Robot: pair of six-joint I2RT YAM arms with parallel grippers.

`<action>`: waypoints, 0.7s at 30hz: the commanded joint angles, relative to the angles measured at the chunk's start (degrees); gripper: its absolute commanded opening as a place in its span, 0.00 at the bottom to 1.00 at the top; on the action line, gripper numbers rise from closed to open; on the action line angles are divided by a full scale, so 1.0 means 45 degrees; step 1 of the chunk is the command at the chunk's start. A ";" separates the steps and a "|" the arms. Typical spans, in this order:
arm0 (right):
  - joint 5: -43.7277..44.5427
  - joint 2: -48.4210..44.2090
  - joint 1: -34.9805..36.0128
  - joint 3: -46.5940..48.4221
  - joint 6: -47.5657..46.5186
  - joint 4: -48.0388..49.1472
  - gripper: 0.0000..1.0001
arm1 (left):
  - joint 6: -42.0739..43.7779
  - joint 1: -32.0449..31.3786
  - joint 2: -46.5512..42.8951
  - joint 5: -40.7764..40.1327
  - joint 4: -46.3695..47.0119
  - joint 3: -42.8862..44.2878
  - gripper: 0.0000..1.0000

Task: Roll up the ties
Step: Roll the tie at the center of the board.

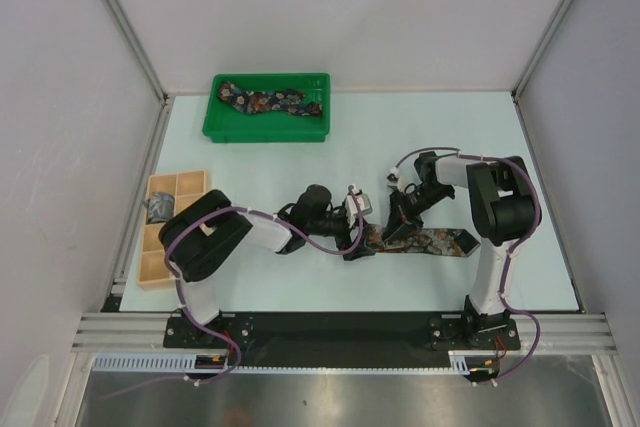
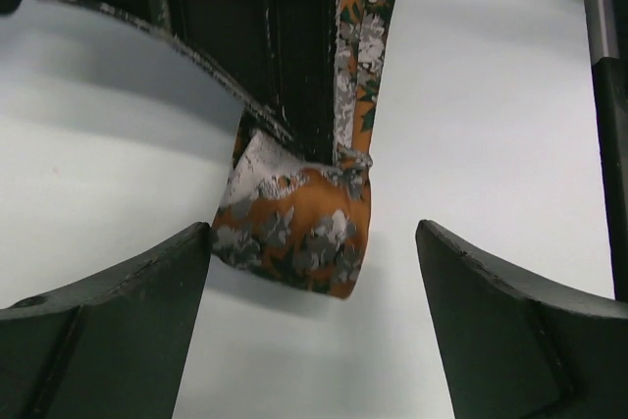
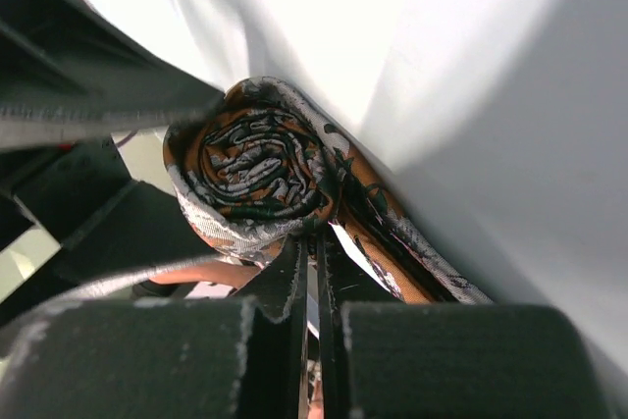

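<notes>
A rust-brown tie (image 1: 440,243) lies on the table, its left end wound into a roll (image 3: 260,169). My right gripper (image 3: 314,242) is shut, and its tips pinch the roll's lower edge where the flat tail leaves it. In the left wrist view, my left gripper (image 2: 312,231) is open around the roll (image 2: 294,233), which brushes the left finger (image 2: 118,321) and stands apart from the right finger. In the top view both grippers meet at the tie's left end, left (image 1: 357,232) and right (image 1: 400,225). A navy floral tie (image 1: 275,102) lies in the green tray. A grey-blue tie (image 1: 160,210) sits rolled in the wooden box.
The green tray (image 1: 215,132) stands at the back left of the table. The tan compartment box (image 1: 170,187) sits by the left edge next to the left arm. Grey walls and frame posts close in the back and both sides.
</notes>
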 commanded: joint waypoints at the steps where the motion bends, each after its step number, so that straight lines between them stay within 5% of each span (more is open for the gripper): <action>1: 0.3475 0.1082 0.0705 -0.0185 -0.0705 0.0499 0.00 | -0.0203 -0.0282 0.0665 0.0469 0.2075 0.0344 0.89; 4: 0.3338 0.1356 0.0744 -0.0049 -0.0705 0.0635 0.00 | 0.0536 -0.0399 0.1075 0.0062 0.1705 0.0579 0.84; 13: 0.2733 0.2314 0.1680 0.0576 -0.0276 0.1826 0.00 | 0.2177 -0.0614 0.0941 -0.0800 -0.0345 0.0736 0.47; 21: 0.2224 0.2803 0.2579 0.1903 0.0291 0.2783 0.00 | 0.3099 -0.0634 -0.0560 -0.2185 -0.3917 0.0833 0.29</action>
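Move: The roll of the tie sits about 2 cm to the right of the left hand and 2 cm below it, level fore and aft, between its open fingers. The right hand's shut fingertips are at the other side of the roll, whose middle is some 2 cm to their left at about their height. From the right hand, the unrolled tie lies flat to the right, its middle 9 cm off and its tail end 18 cm off, both straight across and 2 cm lower. The left hand, wide open, edges rightward a good centimetre over the roll and sinks about 2 cm, closing to roughly half open so that its fingers pinch the roll by its two ends; it then eases back left about a centimetre with the roll held, the wrist tilting some 10 degrees. The right hand keeps its fingers shut at the roll's edge where the flat tie leaves it, and shifts about 2 cm left towards the left hand, slowly at first and faster at the end, sinking only slightly. ##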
